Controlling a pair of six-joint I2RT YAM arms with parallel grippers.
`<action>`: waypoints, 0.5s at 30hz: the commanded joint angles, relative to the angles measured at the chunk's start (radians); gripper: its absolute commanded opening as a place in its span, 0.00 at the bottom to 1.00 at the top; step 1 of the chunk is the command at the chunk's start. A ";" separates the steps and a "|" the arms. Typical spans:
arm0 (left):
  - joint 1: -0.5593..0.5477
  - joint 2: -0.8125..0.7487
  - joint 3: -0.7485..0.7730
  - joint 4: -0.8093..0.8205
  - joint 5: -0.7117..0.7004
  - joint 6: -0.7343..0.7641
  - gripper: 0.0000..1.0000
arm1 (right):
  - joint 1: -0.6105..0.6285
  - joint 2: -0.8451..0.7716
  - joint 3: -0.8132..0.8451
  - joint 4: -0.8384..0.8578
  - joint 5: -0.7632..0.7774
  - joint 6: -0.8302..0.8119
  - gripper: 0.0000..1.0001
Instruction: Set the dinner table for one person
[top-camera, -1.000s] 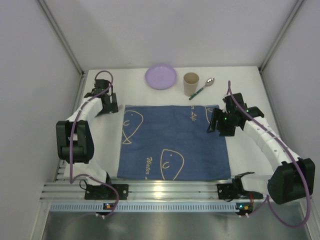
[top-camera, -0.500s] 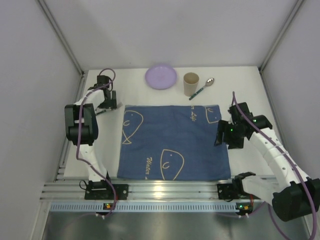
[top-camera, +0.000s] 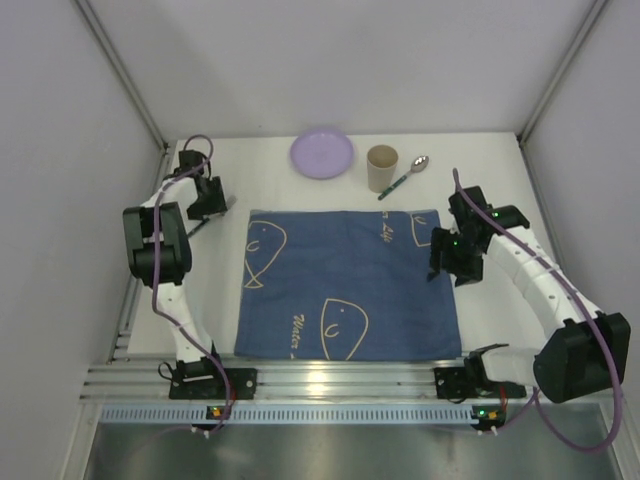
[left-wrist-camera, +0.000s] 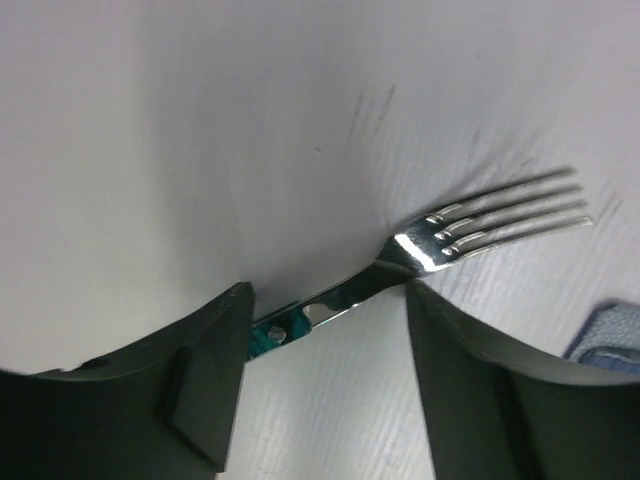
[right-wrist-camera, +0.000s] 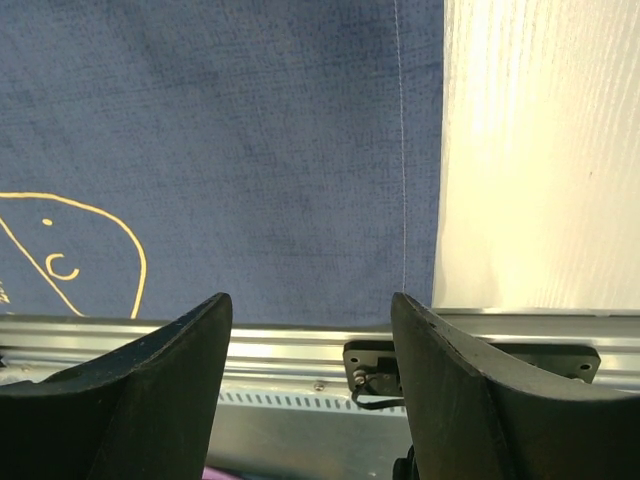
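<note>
The white dinner table (top-camera: 490, 165) has a blue mat (top-camera: 345, 285) in its middle. My left gripper (top-camera: 205, 197) is at the far left of the table, open. In the left wrist view it (left-wrist-camera: 328, 292) straddles a metal fork (left-wrist-camera: 480, 225) with a teal handle, which lies flat on the table; the handle end is hidden behind the left finger (left-wrist-camera: 190, 390). The fork shows faintly in the top view (top-camera: 198, 225). My right gripper (top-camera: 450, 262) is open and empty over the mat's right edge (right-wrist-camera: 310, 300).
A purple plate (top-camera: 322, 153), a tan cup (top-camera: 382, 167) and a teal-handled spoon (top-camera: 405, 178) stand along the far edge of the table. The ribbed aluminium rail (top-camera: 330, 380) runs along the near edge and also shows in the right wrist view (right-wrist-camera: 300, 335). White walls close in both sides.
My left gripper has shifted slightly farther back and left by the fork. My right gripper moved down the mat's right edge, then back up a little.
</note>
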 joint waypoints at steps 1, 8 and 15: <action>0.053 0.074 -0.083 -0.048 0.169 -0.060 0.63 | 0.003 0.016 0.021 0.037 0.010 -0.009 0.65; 0.064 0.086 -0.094 -0.097 0.223 -0.074 0.28 | 0.005 0.025 -0.028 0.104 -0.013 0.007 0.64; 0.064 0.088 -0.092 -0.143 0.243 -0.069 0.00 | 0.003 0.019 -0.076 0.150 -0.030 0.011 0.63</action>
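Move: The fork lies right at the left hand's open fingertips, its neck between them and its middle roughly 2 cm back and 2 cm to the left, about table height; its tines point obliquely forward and right. From the same hand the blue cloth's middle is some 38 cm right and 22 cm back, the purple plate about 34 cm right and 20 cm ahead. From the right hand, the fork is roughly 62 cm left, 26 cm ahead and 11 cm lower. The fork's neck is pinched between the left fingers, which close from wide to nearly shut and swing the fork into line with them. The left hand stays low at the table, shifting left by about 1 cm and back again, while rolling some 10 degrees, its right side rising. The empty right hand sinks about 2 cm towards the cloth and edges forward, its fingers staying part open. ##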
